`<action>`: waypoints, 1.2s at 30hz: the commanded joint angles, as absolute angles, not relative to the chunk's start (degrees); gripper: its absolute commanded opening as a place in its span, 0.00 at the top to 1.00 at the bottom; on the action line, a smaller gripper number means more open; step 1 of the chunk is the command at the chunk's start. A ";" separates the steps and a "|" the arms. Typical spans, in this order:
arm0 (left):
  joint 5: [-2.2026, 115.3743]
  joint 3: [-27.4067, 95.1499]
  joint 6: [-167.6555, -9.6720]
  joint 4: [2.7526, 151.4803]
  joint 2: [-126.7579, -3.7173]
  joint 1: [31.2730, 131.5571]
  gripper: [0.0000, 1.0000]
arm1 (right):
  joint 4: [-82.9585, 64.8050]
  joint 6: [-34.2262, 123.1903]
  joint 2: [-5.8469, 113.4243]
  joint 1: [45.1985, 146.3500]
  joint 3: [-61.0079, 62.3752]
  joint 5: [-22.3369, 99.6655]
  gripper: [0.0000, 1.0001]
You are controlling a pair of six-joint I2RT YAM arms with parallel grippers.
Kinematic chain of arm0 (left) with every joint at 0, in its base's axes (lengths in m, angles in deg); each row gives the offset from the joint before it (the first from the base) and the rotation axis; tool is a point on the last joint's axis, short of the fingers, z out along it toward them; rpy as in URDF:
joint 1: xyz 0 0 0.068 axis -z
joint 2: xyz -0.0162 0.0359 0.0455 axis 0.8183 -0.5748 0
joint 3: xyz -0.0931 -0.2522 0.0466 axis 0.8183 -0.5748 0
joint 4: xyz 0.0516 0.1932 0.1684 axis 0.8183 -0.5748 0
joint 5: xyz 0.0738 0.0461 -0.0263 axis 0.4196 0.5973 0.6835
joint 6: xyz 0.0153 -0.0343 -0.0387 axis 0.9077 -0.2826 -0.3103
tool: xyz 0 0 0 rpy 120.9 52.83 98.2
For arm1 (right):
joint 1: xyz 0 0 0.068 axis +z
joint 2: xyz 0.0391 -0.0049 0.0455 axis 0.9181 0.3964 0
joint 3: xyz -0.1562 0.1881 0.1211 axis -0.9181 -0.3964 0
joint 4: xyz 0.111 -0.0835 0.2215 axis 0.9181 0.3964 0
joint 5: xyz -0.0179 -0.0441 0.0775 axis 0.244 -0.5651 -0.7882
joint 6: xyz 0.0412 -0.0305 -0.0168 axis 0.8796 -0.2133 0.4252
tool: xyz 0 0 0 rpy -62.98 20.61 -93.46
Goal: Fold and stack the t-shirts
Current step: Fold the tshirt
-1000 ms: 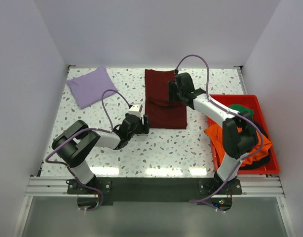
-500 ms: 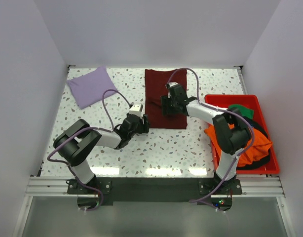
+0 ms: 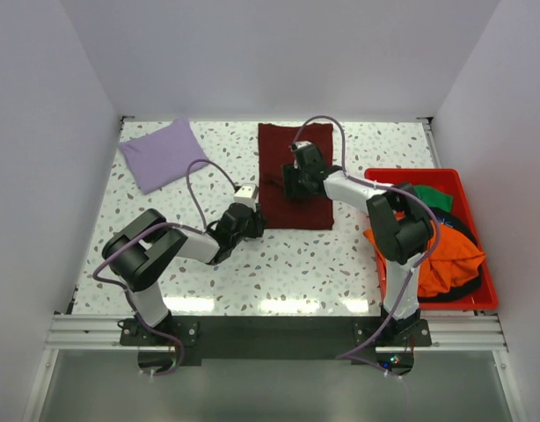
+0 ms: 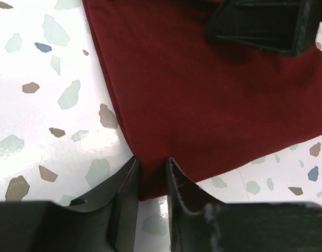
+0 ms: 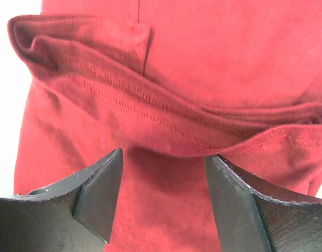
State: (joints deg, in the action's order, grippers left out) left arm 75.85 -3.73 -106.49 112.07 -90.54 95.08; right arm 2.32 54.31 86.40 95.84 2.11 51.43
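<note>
The dark maroon t-shirt lies folded into a long rectangle at the back middle of the table. My left gripper is at its near-left corner; in the left wrist view the gripper is shut on that corner of the maroon t-shirt, with cloth between the fingers. My right gripper hovers over the shirt's middle. In the right wrist view it stands open just short of a raised crosswise fold. A lavender t-shirt lies folded at the back left.
A red plastic bin stands at the right edge. It holds an orange t-shirt, a green one and a black one. The white walls close in on three sides.
My right gripper has moved left across the maroon t-shirt to its middle. My left gripper has narrowed from open onto the shirt's near-left corner.
</note>
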 commanded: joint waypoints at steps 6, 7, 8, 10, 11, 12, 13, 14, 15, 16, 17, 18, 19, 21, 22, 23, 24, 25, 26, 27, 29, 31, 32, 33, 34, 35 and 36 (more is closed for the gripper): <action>74.08 -3.23 -107.32 112.63 -92.84 95.78 0.74 | 3.59 53.49 93.20 95.65 10.65 56.93 0.33; 74.08 -3.40 -107.41 112.54 -92.75 95.87 0.74 | 3.77 53.49 93.73 95.65 12.22 58.85 0.33; 73.99 -3.49 -107.41 112.63 -92.66 95.96 0.74 | 3.95 53.49 94.26 95.56 13.11 59.66 0.33; 74.16 -3.84 -107.58 112.54 -92.49 96.05 0.74 | 4.65 53.66 95.49 95.56 15.66 61.07 0.33; 74.25 -4.11 -107.50 112.54 -92.40 96.14 0.74 | 4.65 54.01 95.84 95.39 16.36 61.85 0.33; 74.43 -4.28 -107.58 112.54 -92.40 96.14 0.74 | 4.48 54.19 96.02 95.30 17.67 62.21 0.33; 74.43 -4.37 -107.67 112.54 -92.40 96.22 0.74 | 4.39 54.45 96.19 95.21 18.21 62.39 0.33; 74.51 -4.63 -107.76 112.54 -92.31 96.22 0.74 | 4.39 54.72 96.37 95.12 18.82 63.17 0.33; 74.52 -4.72 -107.76 112.54 -92.49 96.22 0.74 | 4.13 54.89 96.37 95.12 20.05 63.62 0.33; 74.60 -4.81 -107.84 112.63 -92.40 96.31 0.74 | 3.95 55.07 96.72 94.86 20.84 63.88 0.33; 74.60 -4.99 -107.85 112.63 -92.57 96.31 0.75 | 4.21 55.16 96.98 94.69 21.81 63.88 0.33; 74.60 -5.07 -107.93 112.63 -92.40 96.31 0.75 | 5.17 55.16 97.33 94.60 23.47 64.14 0.33; 74.69 -5.16 -107.85 112.63 -92.31 96.31 0.74 | 5.62 55.07 97.25 94.60 23.83 64.23 0.33; 75.04 -5.25 -107.85 112.63 -91.96 96.31 0.74 | 5.36 55.07 95.85 94.60 22.53 64.06 0.33; 75.22 -5.34 -107.76 112.54 -91.53 96.31 0.74 | 5.01 55.07 94.89 94.60 21.39 64.06 0.32; 75.39 -5.34 -107.58 112.37 -91.17 96.31 0.74 | 4.66 54.98 92.27 94.51 20.07 64.15 0.32; 75.66 -5.25 -107.50 112.11 -90.82 96.31 0.74 | 3.96 54.98 90.85 94.60 17.10 64.15 0.31; 75.57 -5.34 -107.41 111.93 -90.30 96.31 0.74 | 3.78 54.98 89.01 94.60 15.42 64.23 0.30; 75.57 -5.43 -107.41 111.93 -89.94 96.31 0.74 | 3.51 54.89 85.85 94.60 13.57 64.32 0.30; 75.40 -5.43 -107.32 111.93 -89.68 96.31 0.74 | 2.99 54.89 83.65 94.60 9.47 64.41 0.30; 75.39 -5.86 -107.32 111.66 -88.89 96.31 0.73 | 2.46 55.24 79.78 94.60 4.88 64.67 0.30; 75.74 -6.22 -107.41 111.40 -88.01 96.31 0.73 | 1.76 56.64 73.19 94.60 -2.24 64.15 0.29; 75.83 -6.48 -107.41 111.31 -87.74 96.40 0.73 | 1.23 57.00 70.73 94.60 -4.79 64.15 0.29; 76.09 -6.66 -107.41 111.22 -87.48 96.31 0.73 | 0.53 57.53 66.53 94.60 -9.69 63.97 0.29; 76.18 -6.83 -107.32 110.88 -86.69 96.31 0.73 | 0.00 57.97 64.23 94.68 -12.17 63.80 0.29; 76.18 -7.01 -107.23 110.70 -86.25 96.31 0.72 | -0.61 58.84 62.29 94.68 -14.55 63.71 0.29; 76.10 -7.01 -107.23 110.61 -85.81 96.31 0.72 | -0.36 59.37 60.70 94.60 -16.57 63.79 0.29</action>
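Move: The loose top layer's rumpled far edge sags just in front of the right hand's open fingers, about 2 cm ahead and level sideways, some 1 cm below. The shirt's near-left corner is about 11 cm back and 9 cm left, the near-right corner 11 cm back and 10 cm right. For the left hand that corner is already between the fingertips; the rumpled edge lies some 13 cm ahead and 10 cm right, the purple cloth roughly 24 cm ahead and 25 cm left. Fingers open on the top layer, the right hand pushes its sagging edge forward about 8 cm, dipping slightly first, then rising off and swinging back some 11 cm and to the right about 6 cm, ending over the shirt's right side. The left hand keeps the near-left corner pinched, closing a touch more, and at the end tugs it back about 1 cm. ##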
